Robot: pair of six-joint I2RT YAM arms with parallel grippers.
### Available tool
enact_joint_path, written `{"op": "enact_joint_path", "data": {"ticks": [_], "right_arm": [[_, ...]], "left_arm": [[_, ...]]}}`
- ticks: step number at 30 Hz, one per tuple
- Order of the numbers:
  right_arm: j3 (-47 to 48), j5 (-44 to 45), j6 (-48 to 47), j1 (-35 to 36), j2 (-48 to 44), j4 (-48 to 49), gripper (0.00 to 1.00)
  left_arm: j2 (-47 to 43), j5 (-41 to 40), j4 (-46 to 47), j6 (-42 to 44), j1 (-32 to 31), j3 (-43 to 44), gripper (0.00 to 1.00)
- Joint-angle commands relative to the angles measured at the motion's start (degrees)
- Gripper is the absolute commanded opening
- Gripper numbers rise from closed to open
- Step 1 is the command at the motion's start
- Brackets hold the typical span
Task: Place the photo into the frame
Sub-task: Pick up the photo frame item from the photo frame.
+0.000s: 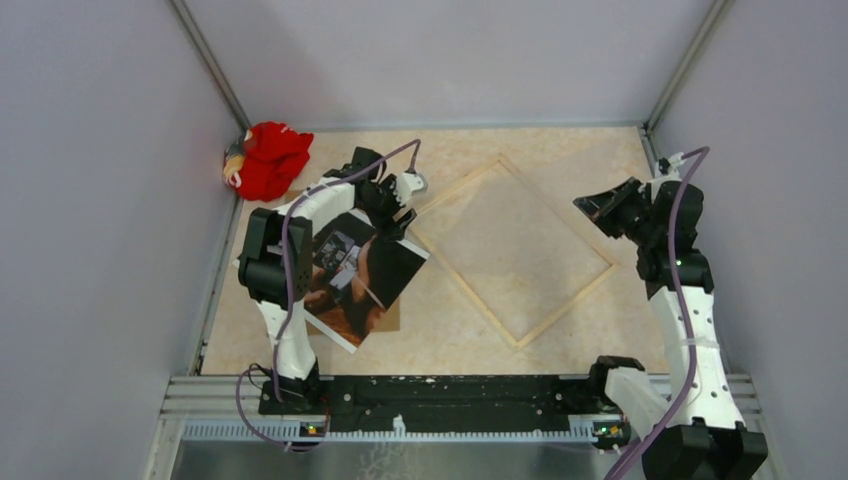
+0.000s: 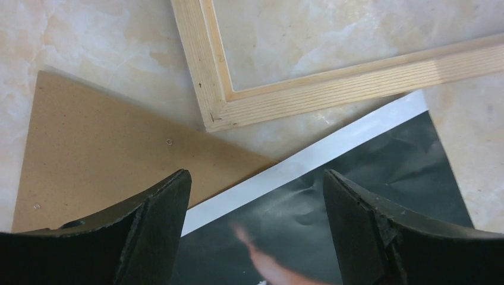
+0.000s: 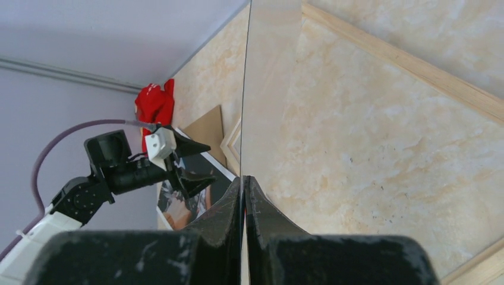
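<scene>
The photo (image 1: 365, 275) lies face up at the left, overlapping a brown backing board (image 1: 388, 318). My left gripper (image 1: 400, 215) hovers over the photo's upper corner. In the left wrist view its jaws (image 2: 255, 175) stand wide open above the photo's white border (image 2: 356, 160), holding nothing. The frame (image 1: 470, 292) lies flat mid-table as a diamond, light wood side up, and one corner (image 2: 208, 89) sits just beyond the photo. My right gripper (image 1: 585, 205) is off the frame's right edge. Its fingers (image 3: 245, 178) are shut on a thin clear sheet (image 3: 267, 107) seen edge-on.
A red cloth toy (image 1: 268, 160) sits in the back left corner against the wall. Grey walls close in the table on the left, back and right. The backing board (image 2: 101, 154) lies beside the frame's corner. The arms' base rail (image 1: 450, 400) runs along the near edge.
</scene>
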Motion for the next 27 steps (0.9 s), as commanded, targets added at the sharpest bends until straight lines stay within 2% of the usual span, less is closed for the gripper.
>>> {"op": "enact_joint_path", "data": {"ticks": [1,7,15,21,27], "right_arm": [[4.67,1.26,0.8,-0.36,-1.0,0.18,0.0],[5.87,0.78,2.16,-0.36,-0.57,1.94,0.0],[6.42,-1.25,4.08,-0.35,0.98,6.82,0.0],[5.93,-3.94,7.02,-0.35,2.39,12.78,0.0],[7.62,-4.37,7.29,-0.39,2.98,14.65,0.0]], "left_arm": [[-0.39,-4.61,9.13,-0.09,-1.04,-3.26,0.87],[0.6,-5.87,11.87,0.46,-1.28,-4.01,0.82],[0.45,-4.66,10.26,2.5,-3.15,-8.09,0.59],[-0.44,-6.76,8.77,3.79,-2.36,-12.61,0.52],[-1.32,-6.68,4.74,7.05,-0.07,-15.38,0.47]]}}
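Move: The photo's white far-right edge lies almost under the left hand; the photo's middle is about 11 cm to its left, 5 cm back and 4 cm below. The cardboard has its middle at nearly the same place, under the photo. The frame's middle is some 17 cm right of the left hand and 3 cm back. From the right hand, the photo's middle lies about 37 cm left, 5 cm ahead and 25 cm down. The photo's white margin, where it crosses the cardboard's edge, is what the left hand sinks onto, about 3.5 cm down. It sways a little forward, then draws back about 2 cm with fingertips pressing on the margin as they close from nearly wide to half open. Meanwhile the right hand keeps its shut grip on the clear sheet and lifts it about 5 cm, easing slightly forward. ##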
